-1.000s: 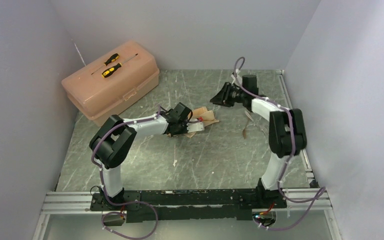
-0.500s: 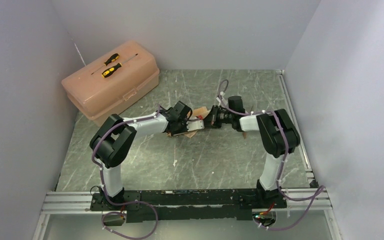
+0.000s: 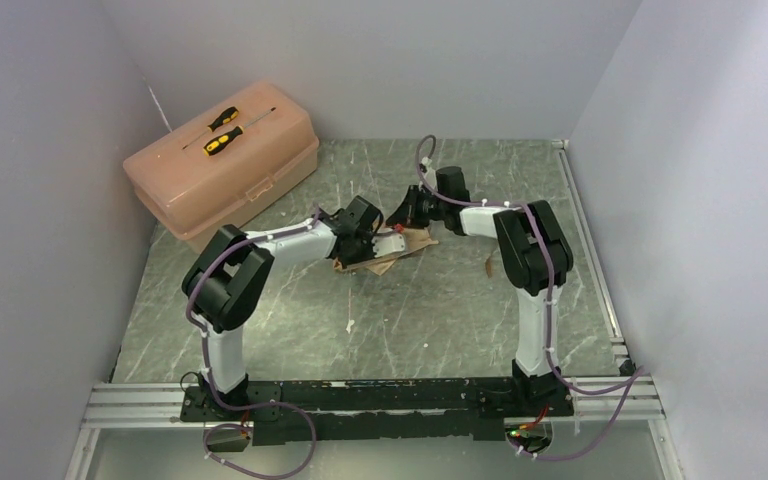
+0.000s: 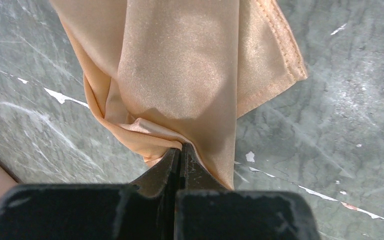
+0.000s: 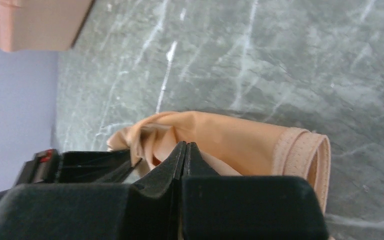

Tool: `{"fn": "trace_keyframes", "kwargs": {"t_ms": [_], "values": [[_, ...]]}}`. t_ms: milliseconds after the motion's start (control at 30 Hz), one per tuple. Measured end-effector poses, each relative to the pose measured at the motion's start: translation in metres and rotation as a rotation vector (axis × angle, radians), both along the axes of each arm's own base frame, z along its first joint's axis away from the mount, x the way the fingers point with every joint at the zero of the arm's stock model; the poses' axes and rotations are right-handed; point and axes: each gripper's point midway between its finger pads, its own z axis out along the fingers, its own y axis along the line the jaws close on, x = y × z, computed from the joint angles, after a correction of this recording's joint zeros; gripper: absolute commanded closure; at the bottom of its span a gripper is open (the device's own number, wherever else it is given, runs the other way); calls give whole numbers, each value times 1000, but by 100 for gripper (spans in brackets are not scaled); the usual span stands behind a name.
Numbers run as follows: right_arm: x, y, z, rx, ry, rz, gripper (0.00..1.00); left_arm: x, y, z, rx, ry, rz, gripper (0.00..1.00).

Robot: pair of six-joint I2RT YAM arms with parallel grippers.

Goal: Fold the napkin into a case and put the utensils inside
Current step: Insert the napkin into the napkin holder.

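Observation:
The peach-tan napkin [image 3: 412, 242] lies bunched mid-table between both arms. My left gripper [image 3: 384, 243] is shut on a gathered fold of the napkin [image 4: 180, 65], its fingertips [image 4: 180, 148] pinching the cloth just above the table. From the far side my right gripper [image 3: 407, 214] meets the napkin [image 5: 230, 140]; its jaws [image 5: 185, 146] are pressed together on a fold, and a hemmed edge curls to the right. One thin brown utensil [image 3: 489, 265] lies on the table left of the right arm's elbow. Other utensils are hidden behind that arm.
A pink plastic toolbox [image 3: 260, 170] stands at the back left with two yellow-and-black screwdrivers [image 3: 222, 131] on its lid. Grey walls close in on the left, back and right. The marbled table [image 3: 430, 320] runs to the arm rail at the near edge.
My right arm swung left from the back right to the napkin and shut its jaws there, ending lower. My left gripper kept its hold and barely moved.

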Motion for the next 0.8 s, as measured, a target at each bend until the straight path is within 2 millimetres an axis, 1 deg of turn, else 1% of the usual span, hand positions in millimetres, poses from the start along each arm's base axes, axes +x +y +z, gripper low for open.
{"fn": "trace_keyframes", "kwargs": {"t_ms": [100,167,233,267,300,333,367,433,500,533,600,733,767,800], "values": [[-1,-4,-12,-42,13,-7,100,5,2,1,-11,12,23,97],[-6,-8,-19,-59,16,-17,97,10,4,1,-29,28,49,97],[-21,-16,-21,-73,23,-31,89,15,6,2,-45,36,74,97],[-29,-21,-18,-77,20,-38,82,18,8,1,-51,38,83,97],[-36,-26,-13,-77,9,-45,66,20,10,2,-55,37,92,97],[-45,-31,-4,-75,-14,-50,57,21,11,2,-57,37,96,97],[-52,-35,9,-69,-59,-48,54,21,12,1,-59,37,103,97],[-65,-40,38,-56,-184,-39,54,21,12,1,-62,39,111,97],[-75,-39,62,-57,-311,-23,54,21,11,1,-66,41,117,97],[-79,-40,67,-83,-369,-32,54,20,11,0,-69,47,116,97],[-93,-45,64,-110,-419,-35,52,21,11,1,-80,50,127,97],[-155,-24,35,-163,-453,92,49,21,11,1,-85,53,142,98],[-168,-20,27,-177,-458,126,48,21,11,1,-86,54,143,97],[-175,-18,22,-191,-465,145,48,21,11,1,-85,54,144,97]]}}
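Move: The folded napkin's middle lies about 5 cm back from the right hand, level sideways and some 4 cm below it; the spoon lies roughly 20 cm to that hand's right and 4 cm back. The left hand already pinches the napkin's left end, so the napkin's middle is about 9 cm to its right and 2 cm ahead. The pink toolbox stands about 25 cm left of the left hand and 21 cm ahead. Right hand lifts back over the napkin, about 18 cm, opening halfway, while the still-pinching left edges forward. ##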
